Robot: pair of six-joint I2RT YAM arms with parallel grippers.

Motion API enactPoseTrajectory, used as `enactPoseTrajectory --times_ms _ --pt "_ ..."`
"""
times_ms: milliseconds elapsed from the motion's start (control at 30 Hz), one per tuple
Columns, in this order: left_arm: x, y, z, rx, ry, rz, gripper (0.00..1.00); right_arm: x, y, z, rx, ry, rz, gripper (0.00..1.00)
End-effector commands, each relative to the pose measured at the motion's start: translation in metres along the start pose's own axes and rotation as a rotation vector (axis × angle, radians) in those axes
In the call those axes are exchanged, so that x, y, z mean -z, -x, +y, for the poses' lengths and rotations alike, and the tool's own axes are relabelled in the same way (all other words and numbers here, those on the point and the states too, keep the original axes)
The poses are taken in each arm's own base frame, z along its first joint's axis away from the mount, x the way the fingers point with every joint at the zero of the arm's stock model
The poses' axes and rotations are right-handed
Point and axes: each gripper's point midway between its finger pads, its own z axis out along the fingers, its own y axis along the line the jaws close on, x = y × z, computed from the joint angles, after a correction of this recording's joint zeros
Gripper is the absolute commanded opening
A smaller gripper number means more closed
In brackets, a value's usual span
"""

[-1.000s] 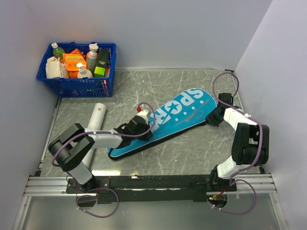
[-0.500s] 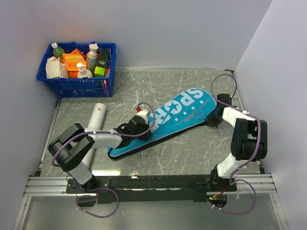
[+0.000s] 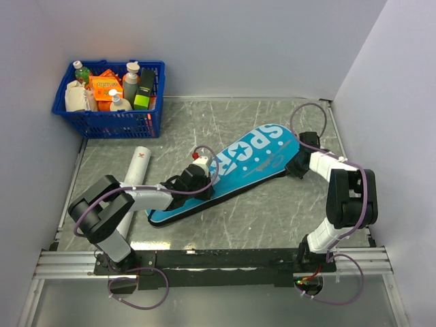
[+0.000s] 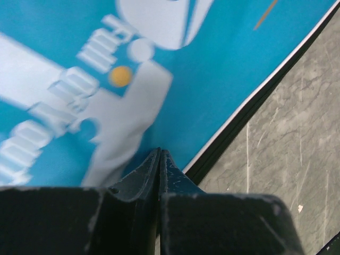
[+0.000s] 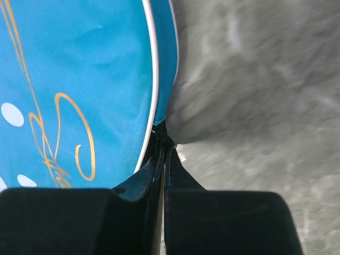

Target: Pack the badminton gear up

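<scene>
The teal cover (image 3: pixel 246 162) lettered "SPORT" lies slantwise on the table. Its wide end points back right and its narrow end front left. In the left wrist view the cover (image 4: pixel 228 58) fills most of the frame. My left gripper (image 3: pixel 201 185) (image 4: pixel 159 153) is shut and rests on the cover's narrow half, near its black edge, with nothing seen between the fingers. My right gripper (image 3: pixel 297 165) (image 5: pixel 166 143) is shut on the black rim of the cover (image 5: pixel 79 79) at its wide end. The long white tube (image 3: pixel 138 168) lies left of the cover, partly under the left arm.
A blue plastic basket (image 3: pixel 109 124) of bottles and boxes stands in the back left corner. Walls close the table at the back and on the right, near the right arm. Grey marbled table (image 3: pixel 225 116) shows behind the cover.
The right gripper has closed on the cover's rim and moved left. The whole cover has slid left, and the left gripper has barely moved.
</scene>
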Motion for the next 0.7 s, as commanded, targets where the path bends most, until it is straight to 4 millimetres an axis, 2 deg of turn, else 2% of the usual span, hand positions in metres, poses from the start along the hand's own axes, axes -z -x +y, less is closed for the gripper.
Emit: enactPoseTrajectory --times_ms 0,33,167,200,367,533,667 --pt "0.002 -0.002 0.007 -0.014 0.016 0.003 0.07 0.006 -0.019 0.042 0.054 0.085 0.02 0.0" --pt "0.002 -0.003 0.007 -0.014 0.016 0.005 0.08 0.007 -0.029 0.049 0.074 0.094 0.034 0.0" --pt "0.002 -0.003 0.006 -0.016 0.013 0.007 0.07 0.009 -0.043 0.063 0.1 0.119 0.06 0.0" --pt "0.002 -0.002 0.007 -0.015 0.014 0.006 0.07 0.008 -0.045 0.06 0.101 0.101 0.067 0.0" --pt "0.003 -0.002 0.007 -0.015 0.015 0.004 0.07 0.018 -0.035 0.057 0.1 0.082 0.03 0.24" --pt "0.002 -0.003 0.006 -0.015 0.008 0.008 0.07 0.036 -0.027 0.066 0.106 0.126 -0.006 0.24" --pt "0.002 -0.004 0.005 -0.016 0.007 0.011 0.07 0.039 -0.028 0.072 0.11 0.156 0.003 0.24"
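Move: My right hand already has its shut fingers on the black tab at the right end of the racket bag's zipped near edge, right at the hand point. The bag's middle lies some 24 cm to that hand's left, level with it. My left hand is down at the same near edge: from there the tab is about 30 cm to the right and 8 cm farther out, the bag's middle roughly 6 cm right and 7 cm ahead, and the white tube about 26 cm left and 2 cm ahead. Gripping the black tab, I drag the bag quickly left, my right hand sweeping nearly 7 cm low over the table towards my left hand and turning some 8 degrees counter-clockwise; then I stop, part the fingers to let go of the tab, and start to rise by about 1 cm. My left hand stays put, still shut at the zipped edge. ##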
